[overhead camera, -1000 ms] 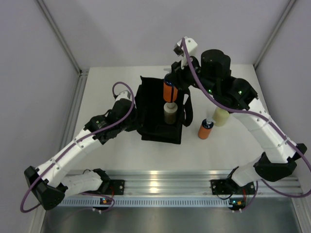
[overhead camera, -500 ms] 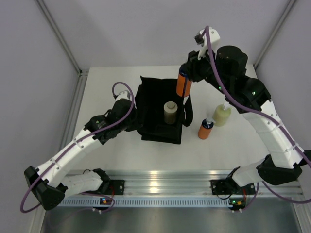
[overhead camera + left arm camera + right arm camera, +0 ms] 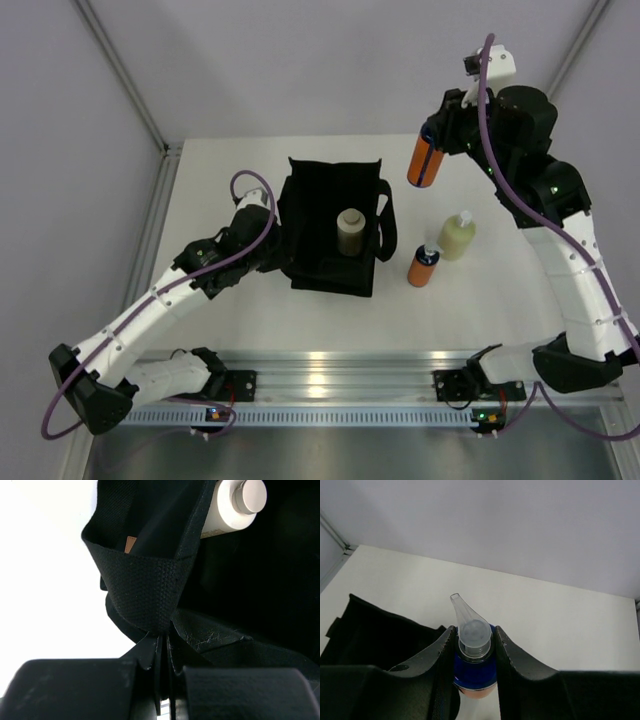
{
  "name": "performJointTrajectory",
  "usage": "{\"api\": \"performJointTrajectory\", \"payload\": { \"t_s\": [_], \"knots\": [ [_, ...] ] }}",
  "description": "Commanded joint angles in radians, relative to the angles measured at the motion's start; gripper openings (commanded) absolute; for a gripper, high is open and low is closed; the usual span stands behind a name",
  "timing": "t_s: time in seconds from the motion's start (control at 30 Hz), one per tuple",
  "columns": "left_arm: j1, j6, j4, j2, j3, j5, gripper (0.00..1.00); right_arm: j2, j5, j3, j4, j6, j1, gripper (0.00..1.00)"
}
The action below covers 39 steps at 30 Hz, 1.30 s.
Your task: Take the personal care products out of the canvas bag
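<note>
The black canvas bag (image 3: 330,225) stands open mid-table with a beige cylinder bottle (image 3: 350,232) upright inside; the bottle also shows in the left wrist view (image 3: 235,505). My right gripper (image 3: 432,135) is shut on an orange bottle (image 3: 424,160) by its blue cap (image 3: 474,667) and holds it high, to the right of the bag. My left gripper (image 3: 272,238) is shut on the bag's left fabric edge (image 3: 150,595). A second orange bottle (image 3: 422,266) and the yellow-green bottle (image 3: 456,237) stand on the table right of the bag.
The white table (image 3: 220,190) is bounded by grey walls and an aluminium rail (image 3: 330,365) at the near edge. Both arm bases sit on that rail.
My right gripper has lifted the orange bottle out of the bag and carried it up and to the right. The left gripper and bag have stayed put.
</note>
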Motion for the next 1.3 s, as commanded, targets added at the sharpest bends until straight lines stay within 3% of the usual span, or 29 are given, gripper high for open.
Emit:
{"api": "performJointTrajectory", "payload": {
  "t_s": [0.0,0.3,0.4,0.9,1.27],
  "knots": [
    [0.0,-0.008,0.025,-0.014,-0.011,0.007,0.0,-0.038,-0.011,-0.023,0.111,0.001,-0.042,0.0],
    [0.0,-0.003,0.024,-0.011,-0.007,0.004,0.0,-0.084,-0.064,-0.253,0.263,-0.007,-0.117,0.0],
    [0.0,-0.003,0.025,-0.014,-0.008,0.001,0.0,-0.107,-0.069,-0.397,0.344,-0.014,-0.123,0.0],
    [0.0,-0.005,0.024,-0.031,-0.016,0.003,0.0,-0.239,-0.212,-0.912,0.851,-0.014,-0.173,0.0],
    [0.0,-0.003,0.025,-0.026,-0.017,0.004,0.0,-0.248,-0.204,-1.054,0.97,-0.036,-0.177,0.0]
  ]
}}
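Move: The right hand holds the orange pump bottle by its blue neck, high over the table; the free spot it is taken to lies about 40 cm below, 3 cm ahead and 2 cm right. The other orange bottle stands some 9 cm back and 5 right of the hand, the yellow-green bottle level with it and 12 right; the bag's middle is 2 ahead and 15 left. From the left hand that spot lies about 13 ahead, 25 right and 15 below. The right arm lowers the held orange pump bottle quickly, some 25 cm down, reaching about 3 cm forward and a couple to the right in the first part, towards the free spot beyond the other orange bottle and left of the yellow-green one. The fingers keep their grip on the neck all the way down, tipping about 15 degrees further down and then easing part of the way back as the descent slows, while the left hand stays still, keeping the bag's left side pinched. ##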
